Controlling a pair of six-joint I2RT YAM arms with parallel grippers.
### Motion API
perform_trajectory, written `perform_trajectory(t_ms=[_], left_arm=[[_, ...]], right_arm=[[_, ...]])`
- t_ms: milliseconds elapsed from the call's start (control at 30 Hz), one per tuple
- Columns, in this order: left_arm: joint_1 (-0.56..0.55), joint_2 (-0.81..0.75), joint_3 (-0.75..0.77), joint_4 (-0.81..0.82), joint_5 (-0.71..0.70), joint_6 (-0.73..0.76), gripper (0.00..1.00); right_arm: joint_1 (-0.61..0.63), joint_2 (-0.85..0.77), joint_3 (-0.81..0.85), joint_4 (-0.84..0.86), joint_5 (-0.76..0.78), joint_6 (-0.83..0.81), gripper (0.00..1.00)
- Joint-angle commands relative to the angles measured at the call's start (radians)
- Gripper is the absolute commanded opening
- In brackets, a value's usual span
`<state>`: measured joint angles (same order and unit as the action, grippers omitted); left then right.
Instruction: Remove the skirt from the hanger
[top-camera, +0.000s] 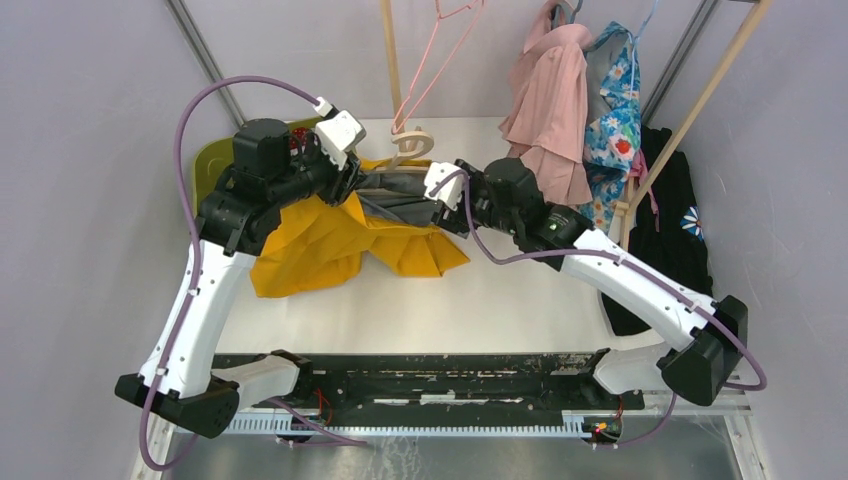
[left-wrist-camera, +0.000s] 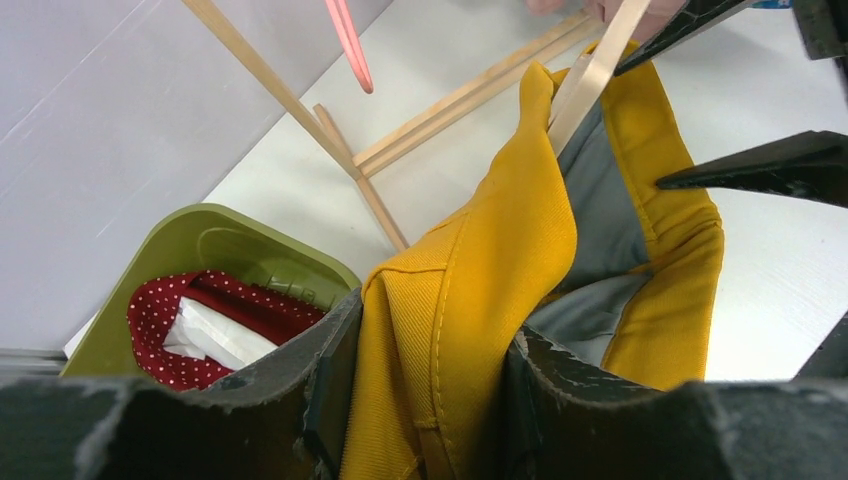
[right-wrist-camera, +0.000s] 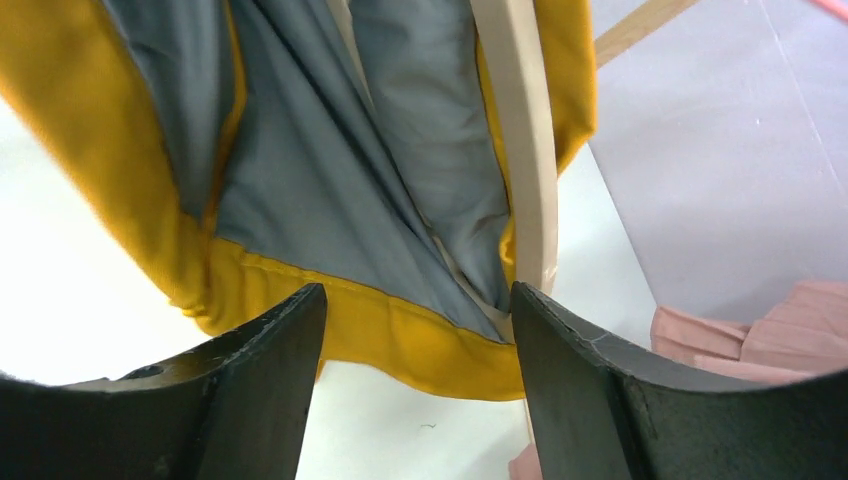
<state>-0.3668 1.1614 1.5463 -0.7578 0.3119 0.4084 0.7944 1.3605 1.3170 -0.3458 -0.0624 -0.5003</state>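
A yellow skirt (top-camera: 330, 245) with grey lining hangs above the white table, its waistband still around a pale wooden hanger (top-camera: 405, 150). My left gripper (top-camera: 350, 188) is shut on a fold of the skirt's yellow waistband (left-wrist-camera: 450, 300); the cloth fills the gap between the jaws of the left gripper (left-wrist-camera: 432, 325). The hanger's arm (left-wrist-camera: 590, 75) pokes out of the waist opening beyond. My right gripper (top-camera: 438, 195) is at the hanger's right end. In the right wrist view the right gripper (right-wrist-camera: 418, 295) is open, with the skirt's waistband (right-wrist-camera: 400, 345) just beyond the tips and the hanger's arm (right-wrist-camera: 525, 150) beside the right finger.
A green tray (top-camera: 205, 165) holding a red dotted cloth (left-wrist-camera: 160, 310) sits at the back left. A pink wire hanger (top-camera: 430, 60) hangs from the wooden rack (top-camera: 392, 50). Pink (top-camera: 555, 100), floral (top-camera: 620, 120) and black (top-camera: 680, 220) garments hang at the right.
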Motion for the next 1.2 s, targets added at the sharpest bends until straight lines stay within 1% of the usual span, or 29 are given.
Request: perform_trajectory(t_ms=[0,67,167,233,400,633,833,900,1167], left_arm=[[0.000,-0.030,0.094,0.105,0.055,-0.019,0.03],[0.000,-0.029,0.097,0.105,0.063,-0.019,0.03],[0.001,-0.033,0.095,0.102,0.064,-0.020,0.03],[0.001,-0.034,0.094,0.100,0.061,-0.017,0.03],[0.001,-0.031,0.094,0.097,0.061,-0.014,0.03],[0.000,-0.025,0.092,0.093,0.055,-0.009,0.03],[0.000,-0.010,0.098,0.096,0.064,-0.015,0.03],[-0.001,-0.009,0.096,0.096,0.068,-0.017,0.03],[-0.001,-0.003,0.095,0.095,0.069,-0.014,0.03]], right_arm=[[-0.074,-0.052,-0.087,0.238,-0.044,0.022,0.71],[-0.117,-0.039,-0.076,0.256,-0.081,0.047,0.68],[-0.160,-0.009,-0.031,0.252,-0.116,0.026,0.63],[-0.186,0.008,0.015,0.242,-0.171,0.014,0.58],[-0.208,0.050,0.166,0.081,-0.366,-0.036,0.50],[-0.210,0.038,0.206,-0.051,-0.554,-0.024,0.44],[-0.210,0.032,0.198,-0.133,-0.600,-0.059,0.38],[-0.209,0.040,0.201,-0.136,-0.615,-0.060,0.38],[-0.210,0.100,0.253,-0.137,-0.564,-0.118,0.38]])
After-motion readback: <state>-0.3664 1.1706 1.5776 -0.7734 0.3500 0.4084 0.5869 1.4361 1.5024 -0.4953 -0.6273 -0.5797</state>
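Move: The wooden hanger's right end, in the skirt's open waist, is roughly 4 cm ahead of the right hand, about level sideways and slightly above it. The hanger's hook stands some 12 cm ahead, 7 cm left and 5 cm up; the pink dress hangs about 13 cm ahead and 18 cm right, about 3 cm up. From the left hand, still gripping the yellow skirt, that end is about 16 cm right, 3 cm ahead and a little lower. Right hand loops 5 cm forward-right, up, then back beside the hanger's right end, turning counter-clockwise, fingers half closing. ##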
